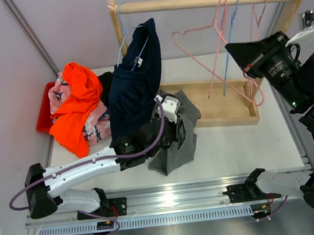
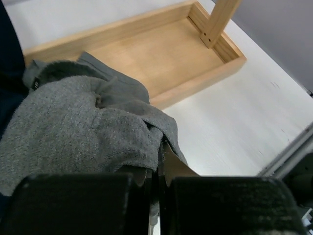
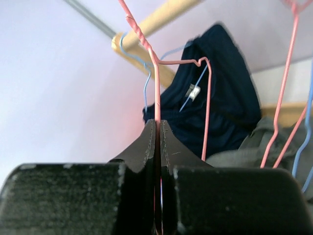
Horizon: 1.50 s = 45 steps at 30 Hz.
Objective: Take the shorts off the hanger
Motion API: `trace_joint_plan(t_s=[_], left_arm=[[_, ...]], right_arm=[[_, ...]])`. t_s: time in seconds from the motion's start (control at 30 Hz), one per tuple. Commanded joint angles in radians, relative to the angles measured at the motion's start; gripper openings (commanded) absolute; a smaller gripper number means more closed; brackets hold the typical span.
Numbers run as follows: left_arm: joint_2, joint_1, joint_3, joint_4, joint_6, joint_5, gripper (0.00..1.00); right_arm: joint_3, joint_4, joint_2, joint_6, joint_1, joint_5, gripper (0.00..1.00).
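Note:
The grey shorts (image 1: 175,147) are held up over the table in front of the wooden rack base (image 1: 225,104). My left gripper (image 1: 172,121) is shut on their edge. In the left wrist view the grey cloth (image 2: 73,122) is pinched between my left gripper's jaws (image 2: 159,159). The navy shorts (image 1: 138,82) hang on a blue hanger (image 1: 123,38) at the rail's left end, and also show in the right wrist view (image 3: 220,98). My right gripper (image 1: 235,49) is shut on an empty pink hanger's wire (image 3: 157,73). Orange shorts (image 1: 79,99), pink patterned shorts (image 1: 96,128) and black shorts (image 1: 106,81) are piled at the left.
The wooden rail (image 1: 205,1) carries several empty pink and blue hangers (image 1: 220,28) at its right end. A red basket holds the pile by the left wall. The rack base tray also shows in the left wrist view (image 2: 146,54).

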Motion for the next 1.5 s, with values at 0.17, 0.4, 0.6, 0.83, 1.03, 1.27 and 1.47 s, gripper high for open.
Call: trace_joint_plan(t_s=[0.17, 0.4, 0.6, 0.83, 1.03, 1.27, 1.47], left_arm=[[-0.099, -0.102, -0.084, -0.029, -0.127, -0.016, 0.0], [-0.17, -0.188, 0.001, -0.142, -0.139, -0.07, 0.0], [-0.25, -0.232, 0.179, -0.471, -0.177, -0.191, 0.0], [-0.251, -0.248, 0.439, -0.993, -0.298, -0.394, 0.0], [-0.246, -0.246, 0.659, -1.333, -0.393, -0.535, 0.0], [-0.4, -0.246, 0.766, -1.027, -0.078, -0.653, 0.0], [-0.473, -0.246, 0.66, -0.243, 0.681, -0.835, 0.0]], right_arm=[[0.194, 0.076, 0.228, -0.178, -0.012, 0.139, 0.0], [0.115, 0.134, 0.269, -0.168, -0.037, 0.139, 0.0], [-0.055, 0.17, 0.199, -0.131, -0.048, 0.125, 0.0], [-0.213, 0.171, 0.09, -0.09, -0.063, 0.111, 0.0], [-0.296, 0.15, 0.019, -0.073, -0.08, 0.087, 0.84], [-0.321, 0.113, -0.014, -0.07, -0.098, 0.088, 0.99], [-0.368, 0.119, -0.039, -0.062, -0.1, 0.076, 1.0]])
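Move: My left hand still grips the grey shorts, already off their hanger. The red box they go to lies about 22 cm ahead of it and 37 cm left, 22 cm lower; the hanging navy shorts are some 15 cm ahead, 12 cm left and 8 cm higher. My right hand holds the emptied pink hanger; its free rail spot is about 20 cm ahead, 5 cm left and slightly higher, with empty hangers 18 cm straight ahead of the hand, 8 cm down, and the navy shorts 22 cm ahead, 25 cm left, 15 cm down. With my right hand I carry the pink hanger about 11 cm forward, first slightly up and then down, hook it over the rail, ease back and open wide to let go, still sinking a little. Meanwhile my left hand keeps its pinch on the grey shorts, draws back and dips, then sweeps some 30 cm left and high up to the box's side, turning about 20 degrees counter-clockwise. ##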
